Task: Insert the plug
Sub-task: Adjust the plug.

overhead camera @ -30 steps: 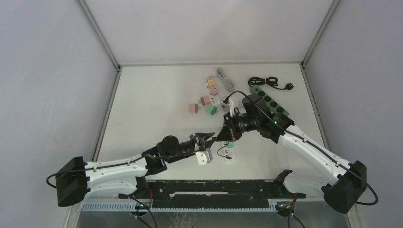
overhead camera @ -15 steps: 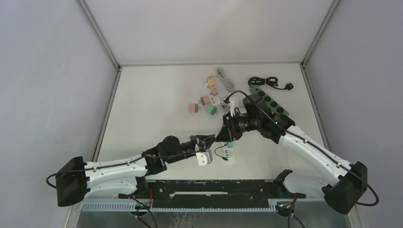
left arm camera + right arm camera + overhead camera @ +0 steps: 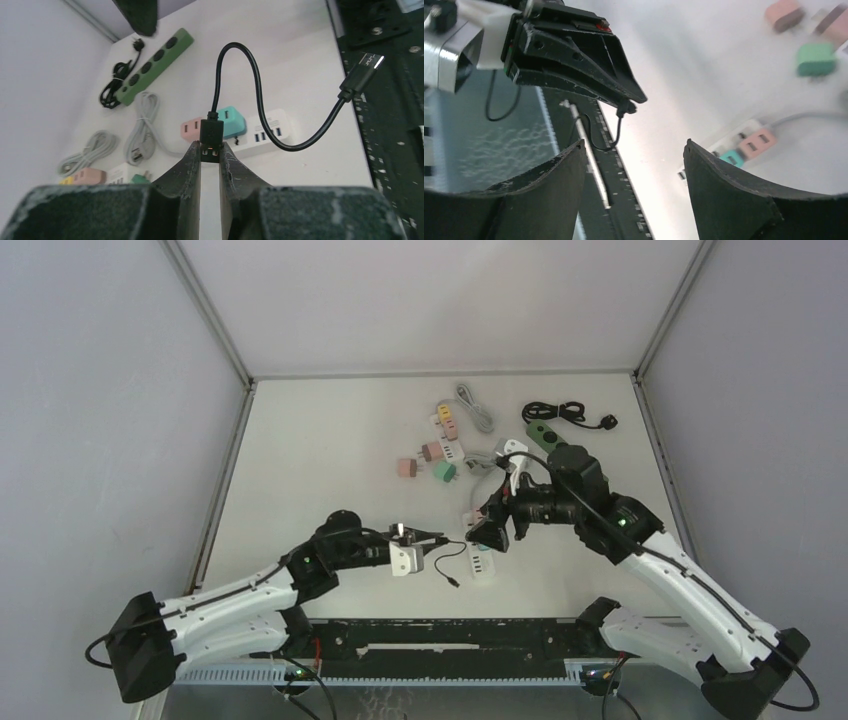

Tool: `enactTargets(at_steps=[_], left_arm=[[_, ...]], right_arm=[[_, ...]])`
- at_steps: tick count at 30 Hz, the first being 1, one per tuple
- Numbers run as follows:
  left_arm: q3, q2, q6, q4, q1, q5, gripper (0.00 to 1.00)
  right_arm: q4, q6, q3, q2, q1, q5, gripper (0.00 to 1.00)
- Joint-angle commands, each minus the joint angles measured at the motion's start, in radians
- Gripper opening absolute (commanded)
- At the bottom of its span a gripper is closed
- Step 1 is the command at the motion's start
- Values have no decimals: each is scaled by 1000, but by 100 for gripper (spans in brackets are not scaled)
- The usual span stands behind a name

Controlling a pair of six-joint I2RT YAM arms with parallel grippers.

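My left gripper [image 3: 210, 146] is shut on the black USB plug [image 3: 211, 131] of a short black cable [image 3: 235, 50]. The cable loops up and right to its free connector [image 3: 366, 65]. In the top view the left gripper [image 3: 432, 538] holds the plug just left of the white power strip [image 3: 482, 562], and the cable [image 3: 447, 562] droops toward the near edge. The strip [image 3: 265, 131] carries a pink and a teal adapter. My right gripper [image 3: 495, 530] hovers open above the strip's far end. In the right wrist view its jaws [image 3: 635, 141] stand wide with nothing between them, facing the left gripper [image 3: 574, 55].
A green power strip [image 3: 540, 432] and coiled black cord [image 3: 560, 412] lie at the back right. A grey cable [image 3: 475, 405] and several pink and green adapters [image 3: 430, 465] sit behind the white strip. A black rail [image 3: 450, 635] runs along the near edge.
The right gripper has opened, let go of the cable and drawn back to the right. The left gripper has moved left with the plug, and the cable now hangs from it alone.
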Motion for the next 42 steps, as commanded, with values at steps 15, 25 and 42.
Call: enactTargets(at_steps=[15,25,42], left_arm=[[313,124,32,-350,207,499,0],[481,221,187,-631,237,552,0],[536,253,204,-704,238,596,1]], right_arm=[[27,-896,-142,-157,229,238,74],[146,-1088,-152,-85,349,396,59],[292,-1260,-221,-90,558,593,53]])
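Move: The cable plug, already held in the left gripper's shut tips about 2 cm right of that hand point, lies some 5 cm left of the open right hand, 5 cm below it and about 1 cm back. The cable's free end hangs about 10 cm back and 6 cm left of the right hand, 5 cm lower. The teal charger is level with the right hand, 3 cm right and about 19 cm below; the pink charger sits 5 cm farther out. Swing the right gripper slightly away to the right, then down about 5 cm and a little back, and bring it left to the held plug, rolling it some 80 degrees with its forward side coming up and over. Narrow its fingers partly around the cord without shutting them. Keep the left grip; after a small dip raise that hand a couple of centimetres net, turning its tips clockwise and down. ##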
